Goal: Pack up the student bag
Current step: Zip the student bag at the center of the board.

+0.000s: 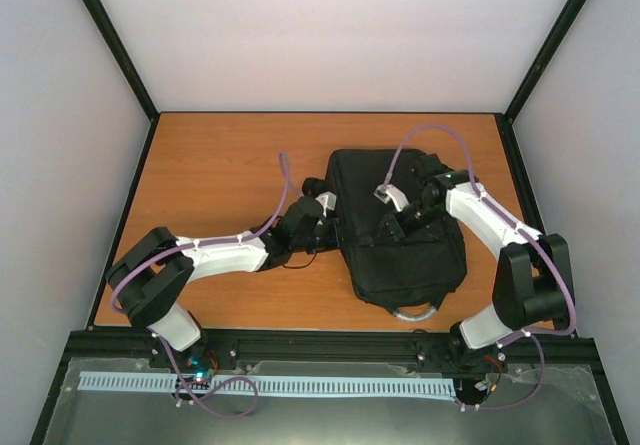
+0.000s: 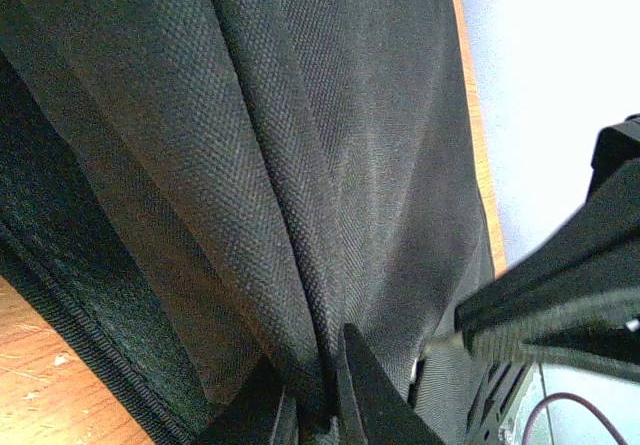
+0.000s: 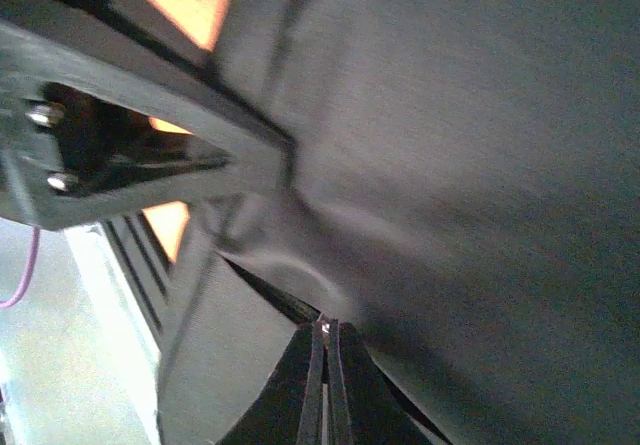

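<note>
The student bag is a large black fabric backpack lying flat on the right half of the wooden table, its grey loop handle towards the arms. My left gripper is at the bag's left edge, shut on a raised fold of the woven black fabric, which runs down between its jaws. My right gripper rests on top of the bag. Its jaws are pressed together, with a small shiny zip pull at their tips beside a dark zip line. The bag's inside is hidden.
Bare orange tabletop lies left of and behind the bag. Black frame posts and pale walls enclose the table on three sides. The right arm shows at the right of the left wrist view, the left gripper's body at the upper left of the right wrist view.
</note>
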### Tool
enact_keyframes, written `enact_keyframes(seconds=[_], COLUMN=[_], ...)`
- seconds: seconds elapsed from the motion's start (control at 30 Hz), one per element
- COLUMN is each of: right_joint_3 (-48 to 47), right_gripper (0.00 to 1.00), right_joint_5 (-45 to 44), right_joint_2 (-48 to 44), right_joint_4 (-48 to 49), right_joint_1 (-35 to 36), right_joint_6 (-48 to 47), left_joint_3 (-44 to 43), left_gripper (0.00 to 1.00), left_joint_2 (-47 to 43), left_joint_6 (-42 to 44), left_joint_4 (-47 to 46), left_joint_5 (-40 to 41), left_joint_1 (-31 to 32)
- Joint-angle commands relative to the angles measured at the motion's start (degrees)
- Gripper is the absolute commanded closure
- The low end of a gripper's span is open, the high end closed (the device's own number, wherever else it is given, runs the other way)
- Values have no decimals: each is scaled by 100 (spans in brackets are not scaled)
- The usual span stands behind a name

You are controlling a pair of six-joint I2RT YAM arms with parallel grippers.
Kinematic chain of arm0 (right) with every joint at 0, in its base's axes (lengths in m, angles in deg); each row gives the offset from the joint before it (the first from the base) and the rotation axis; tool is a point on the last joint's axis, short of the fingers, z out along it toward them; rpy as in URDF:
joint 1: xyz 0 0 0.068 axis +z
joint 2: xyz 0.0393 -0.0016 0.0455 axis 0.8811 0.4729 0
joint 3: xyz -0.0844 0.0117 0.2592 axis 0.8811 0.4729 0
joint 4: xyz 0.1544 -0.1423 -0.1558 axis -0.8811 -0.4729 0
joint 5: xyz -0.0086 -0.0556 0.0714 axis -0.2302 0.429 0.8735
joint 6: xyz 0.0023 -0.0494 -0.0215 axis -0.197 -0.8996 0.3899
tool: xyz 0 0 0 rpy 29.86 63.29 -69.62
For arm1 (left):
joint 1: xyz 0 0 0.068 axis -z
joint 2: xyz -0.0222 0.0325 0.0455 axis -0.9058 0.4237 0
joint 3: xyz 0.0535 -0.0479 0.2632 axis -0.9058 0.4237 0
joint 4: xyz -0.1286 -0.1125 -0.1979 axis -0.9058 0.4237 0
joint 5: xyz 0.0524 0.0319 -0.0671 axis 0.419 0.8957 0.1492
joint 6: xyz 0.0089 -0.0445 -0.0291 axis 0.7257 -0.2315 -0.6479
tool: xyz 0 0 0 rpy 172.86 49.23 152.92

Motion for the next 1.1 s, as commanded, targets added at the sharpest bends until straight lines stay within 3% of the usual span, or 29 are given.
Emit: enact_keyframes(seconds=[0.0,0.33,1.07], right_joint_3=[105,173,7], right_gripper=[97,97,97], right_joint_5=[-331,-337,-963], right_joint_2=[-111,126,712], right_joint_4=[-11,-397,-309], right_joint_1=[-628,-1869,-3728], right_joint_6=[-212,-959,-1886], left_joint_3=[15,248,326], left_gripper=[99,99,99], left_joint_2=[-335,-472,-438], left_joint_6=[120,72,74], left_joint_4=[-216,-153,-109], left_joint_5=[294,498,505], left_joint_1=[57,52,13])
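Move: The right gripper already has the zipper pull, with the right end of the zip at the bag's right edge some 18 cm to its right, about 3 cm ahead and 4 cm lower. The bag's left edge, pinched by the left gripper, is roughly 9 cm to the right gripper's left and level with it. The grey bag handle is about 18 cm back and 9 cm right. From the left gripper, the zip's right end lies about 27 cm right and 2 cm ahead. Keep the right gripper shut on the zipper pull and draw it along the zip to the right, about 17 cm, easing a few centimetres forward and down near the bag's right edge, while the hand swings some 20 degrees clockwise. With the left gripper keep the pinch on the bag's left edge and take it about 1.5 cm left, against the pull. ##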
